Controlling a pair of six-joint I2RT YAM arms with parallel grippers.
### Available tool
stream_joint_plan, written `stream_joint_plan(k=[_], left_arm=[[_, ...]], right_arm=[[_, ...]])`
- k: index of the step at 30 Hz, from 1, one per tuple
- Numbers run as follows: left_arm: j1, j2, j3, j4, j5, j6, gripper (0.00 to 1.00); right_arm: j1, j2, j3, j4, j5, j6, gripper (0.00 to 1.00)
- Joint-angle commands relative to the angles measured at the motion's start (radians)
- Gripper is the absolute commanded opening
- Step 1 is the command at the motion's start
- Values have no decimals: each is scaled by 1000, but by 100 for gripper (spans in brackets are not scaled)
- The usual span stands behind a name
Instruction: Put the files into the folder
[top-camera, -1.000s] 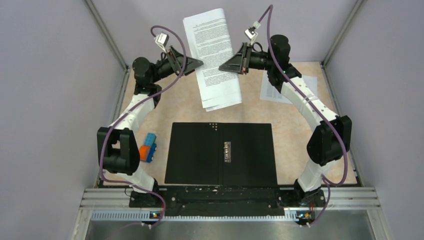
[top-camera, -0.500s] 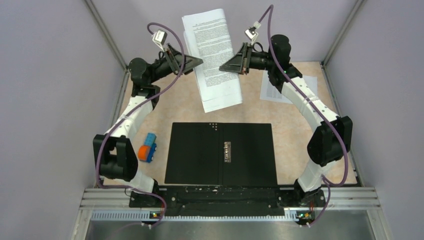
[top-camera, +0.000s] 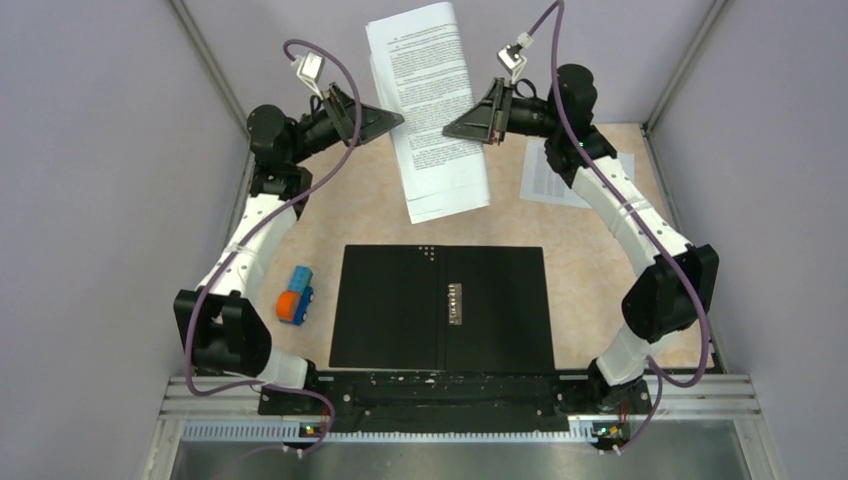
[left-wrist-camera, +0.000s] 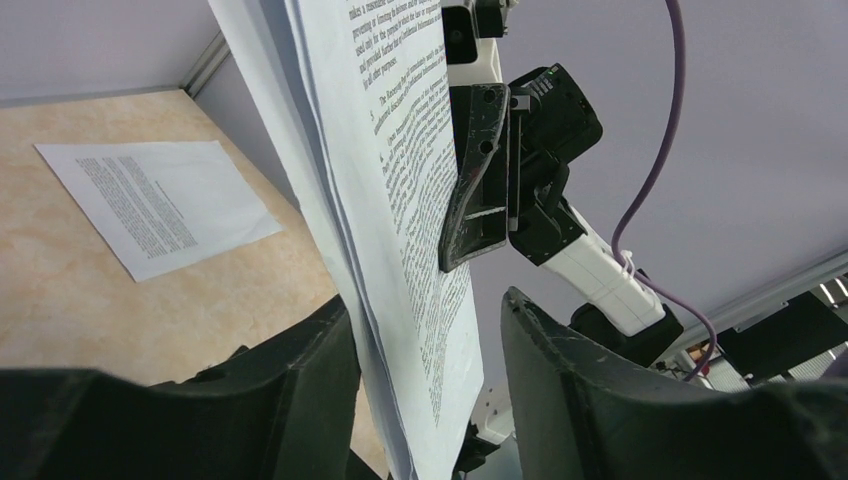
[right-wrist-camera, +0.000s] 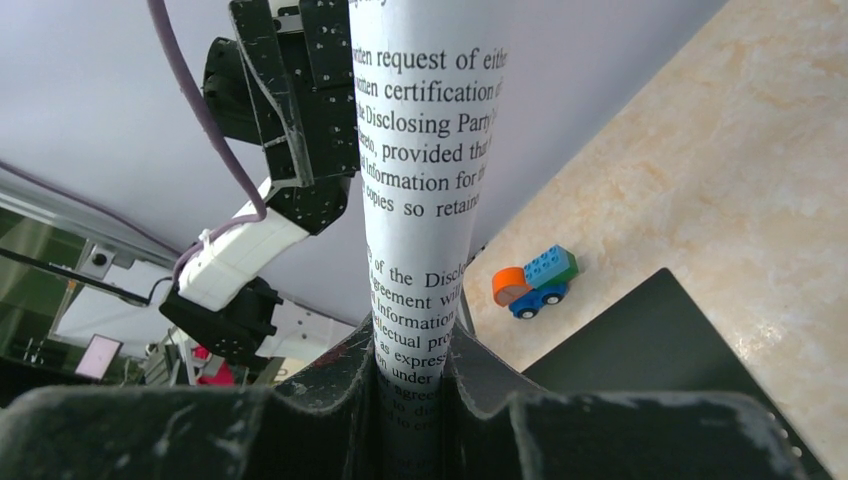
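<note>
A stack of files (top-camera: 430, 110), white printed sheets, hangs upright in the air above the back of the table. My right gripper (top-camera: 455, 128) is shut on its right edge; in the right wrist view the sheets (right-wrist-camera: 425, 200) are pinched between the jaws (right-wrist-camera: 413, 340). My left gripper (top-camera: 388, 120) is open around the left edge; the sheets (left-wrist-camera: 400, 230) stand between its jaws (left-wrist-camera: 425, 305) with a gap to the right finger. The folder (top-camera: 390, 300) lies open, black inside up, with its metal clip (top-camera: 455, 303). One more file (top-camera: 560, 180) lies flat at the back right.
A blue-and-orange toy block (top-camera: 295, 295) sits left of the folder; it also shows in the right wrist view (right-wrist-camera: 535, 280). Grey walls enclose the table on three sides. The loose sheet (left-wrist-camera: 160, 200) lies on the beige table top.
Both grippers and the paper stack have risen slightly. The left arm's elbow has swung further left and to the front.
</note>
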Motion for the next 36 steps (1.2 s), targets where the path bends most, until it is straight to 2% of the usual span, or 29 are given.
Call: stream_joint_plan(k=[1, 7, 11, 14, 16, 17, 18, 20, 22, 23, 25, 27, 29, 31, 36], left_arm=[[-8, 9, 31, 145, 11, -82, 54], [-29, 23, 54, 141, 16, -89, 49], [-43, 23, 75, 44, 9, -14, 45], [-46, 22, 83, 1, 6, 18, 33], [-49, 18, 108, -75, -3, 81, 20], [-52, 17, 134, -191, -15, 142, 11], [-57, 18, 172, -296, -28, 215, 0], [-72, 14, 246, -496, -67, 365, 0], [-92, -3, 324, -667, -111, 511, 0], [-102, -11, 371, -755, -131, 605, 0], [-130, -28, 465, -912, -157, 753, 0], [-183, -37, 584, -1072, -192, 904, 0], [-245, -40, 684, -1223, -252, 1036, 0], [-307, -42, 746, -1334, -307, 1129, 0], [-396, -73, 791, -1395, -343, 1272, 0]], right_arm=[[-9, -41, 52, 23, -4, -16, 18], [-8, -47, 43, -6, 13, -54, 18], [-8, -58, 33, -23, 21, -80, 18], [-9, -65, 30, -56, 33, -113, 18], [-8, -71, 25, -80, 41, -147, 18], [-8, -79, 26, -100, 53, -169, 19], [-9, -88, 24, -124, 63, -192, 22], [-9, -108, 21, -167, 95, -244, 31], [-9, -132, 10, -199, 124, -294, 51], [-9, -156, -5, -206, 144, -318, 66], [-13, -195, -35, -207, 183, -363, 82], [-20, -235, -68, -189, 220, -396, 92], [-30, -275, -105, -142, 235, -414, 98], [-41, -310, -146, -64, 232, -421, 99], [-81, -403, -284, 179, 182, -389, 99]])
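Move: My right hand still grips the curled stack of files, whose middle is about 3 cm to its left at hand height. The stack's left edge already stands between my left hand's open fingers, its middle roughly 5 cm to that hand's right. The open folder lies on the table some 15 cm back, 7 cm right and 42 cm below my left hand, with the toy truck about 33 cm left of the folder's middle and 2 cm farther out. I pinch the stack's left edge shut between my left fingers while my right hand keeps its grip, then open the right fingers wide and draw that hand away about 6 cm to the right, rising a little. My left hand, now holding the papers, swings back about 11 cm to be more nearly over the folder, rising 7 cm and going 5 cm right, rolling some 40 degrees. ##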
